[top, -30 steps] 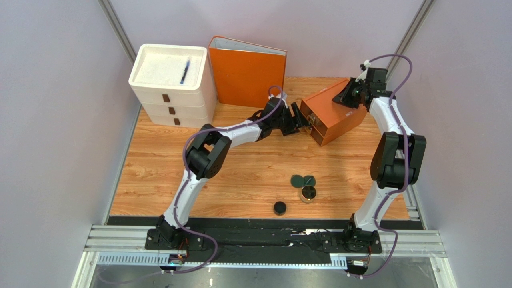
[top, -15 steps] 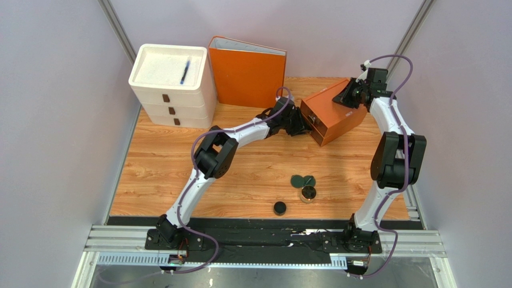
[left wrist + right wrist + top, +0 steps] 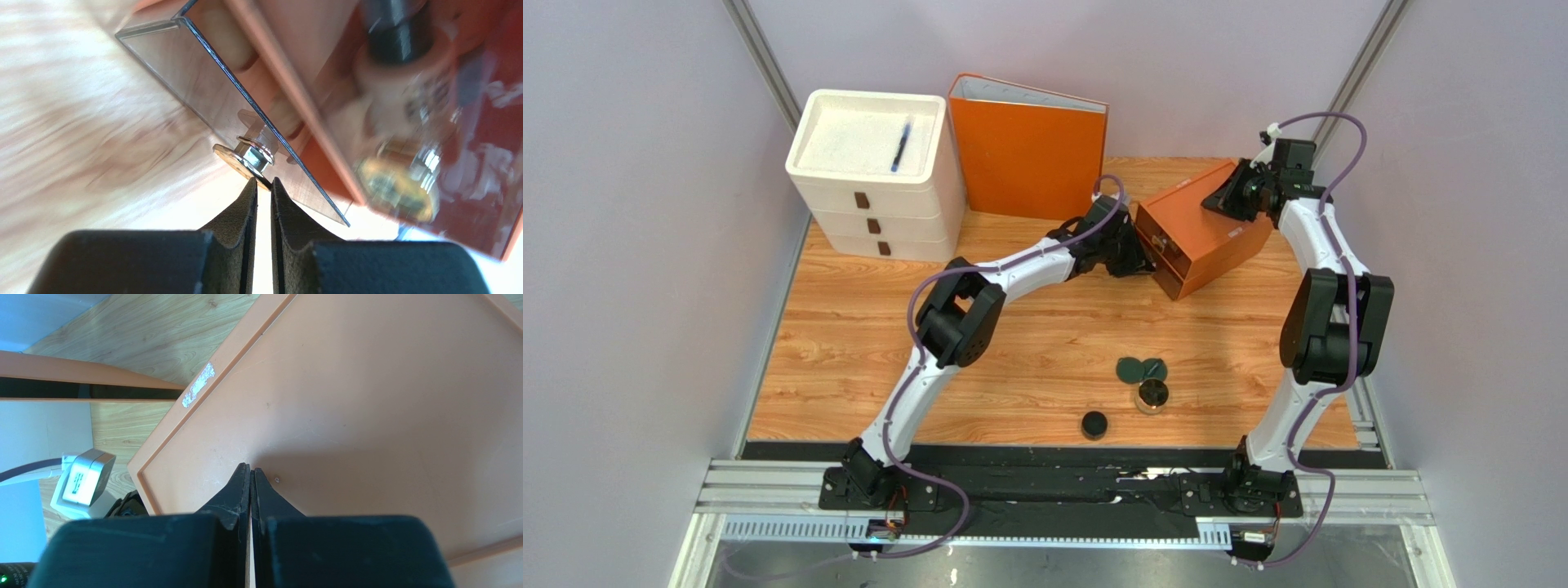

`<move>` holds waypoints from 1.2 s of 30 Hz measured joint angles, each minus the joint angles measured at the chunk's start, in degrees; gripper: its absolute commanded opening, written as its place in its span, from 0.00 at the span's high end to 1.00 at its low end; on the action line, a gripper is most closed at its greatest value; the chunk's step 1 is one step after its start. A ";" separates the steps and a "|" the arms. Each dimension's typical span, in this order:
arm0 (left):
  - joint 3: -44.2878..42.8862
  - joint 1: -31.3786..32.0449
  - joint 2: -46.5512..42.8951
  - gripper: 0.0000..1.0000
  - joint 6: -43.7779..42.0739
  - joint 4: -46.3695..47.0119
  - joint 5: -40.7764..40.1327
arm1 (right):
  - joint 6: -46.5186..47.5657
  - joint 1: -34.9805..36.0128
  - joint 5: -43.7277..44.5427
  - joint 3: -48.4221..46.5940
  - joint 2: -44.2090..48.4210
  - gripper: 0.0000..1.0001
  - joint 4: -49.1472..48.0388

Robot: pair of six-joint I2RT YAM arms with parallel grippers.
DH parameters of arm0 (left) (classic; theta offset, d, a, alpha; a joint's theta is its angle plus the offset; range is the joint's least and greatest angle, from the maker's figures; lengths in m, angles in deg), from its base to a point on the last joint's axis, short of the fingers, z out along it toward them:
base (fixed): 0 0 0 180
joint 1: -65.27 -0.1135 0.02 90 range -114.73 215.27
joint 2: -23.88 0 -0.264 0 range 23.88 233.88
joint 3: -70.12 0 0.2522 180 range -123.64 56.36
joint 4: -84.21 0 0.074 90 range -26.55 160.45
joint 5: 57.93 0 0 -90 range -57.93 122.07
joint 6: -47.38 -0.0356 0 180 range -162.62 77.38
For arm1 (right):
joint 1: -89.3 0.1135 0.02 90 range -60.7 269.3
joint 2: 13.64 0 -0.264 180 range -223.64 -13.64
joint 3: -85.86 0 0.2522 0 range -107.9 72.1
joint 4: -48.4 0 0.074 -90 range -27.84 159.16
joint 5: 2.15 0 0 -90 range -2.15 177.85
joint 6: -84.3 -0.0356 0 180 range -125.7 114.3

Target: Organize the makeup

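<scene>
An orange box (image 3: 1204,227) with a clear drawer front (image 3: 209,79) stands at the back right. My left gripper (image 3: 263,184) is at that front, its jaws drawn in to a thin slit on the rim of the metal drawer knob (image 3: 245,158). From above, the left gripper (image 3: 1143,251) touches the box's left face. A beige foundation bottle (image 3: 399,73) shows blurred inside. My right gripper (image 3: 252,471) is shut, tips on the box's top (image 3: 368,386). On the table lie a dark green twin-disc compact (image 3: 1143,369), a gold-rimmed jar (image 3: 1152,395) and a black pot (image 3: 1095,425).
A white drawer unit (image 3: 873,172) with a blue pen (image 3: 902,147) on top stands at the back left. An orange binder (image 3: 1028,145) stands upright beside it. Pale grey walls close in both sides.
My left gripper has reached right to the box's front and its jaws have closed from wide to a thin slit at the knob. The right arm has not moved.
</scene>
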 measured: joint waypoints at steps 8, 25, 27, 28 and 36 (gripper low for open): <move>15.32 -1.40 -9.92 0.86 -2.08 1.57 0.26 | -0.04 -0.11 -0.35 0.00 -0.11 1.00 -0.07; 31.93 -2.47 -24.02 0.27 -15.69 -0.63 -1.51 | -0.63 -0.31 -0.90 0.07 -0.11 1.00 -0.22; 32.30 -2.47 -26.25 0.26 -19.17 -0.59 0.44 | -0.63 -0.31 -0.90 0.07 -0.11 1.00 -0.22; 32.65 -2.45 -27.50 0.26 -20.79 -0.66 1.46 | -0.63 -0.31 -0.90 0.07 -0.11 1.00 -0.22; 36.30 2.67 -36.39 0.26 -39.30 -6.95 6.60 | -0.66 -0.31 -0.90 0.26 0.07 1.00 -0.44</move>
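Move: My left fingers already hold the knob of the clear lower drawer, which is barely out of the orange box. The box's middle lies about 5 cm ahead and 9 cm to the right, about level with the hand. The green compact lies on the table some 17 cm back and 3 cm left, the glass jar 22 cm back and 2 cm left. From my right hand, closed on the box top, the knob is about 14 cm left, 9 cm back and 8 cm lower. Keeping hold of the knob, my left hand draws the lower drawer out of the box, left and back, for about 12 cm. My fingers then open wide and let go; the hand rises about 7 cm and swings back another 8 cm or so, turning roughly 30 degrees clockwise. My right hand stays put on the box top. ##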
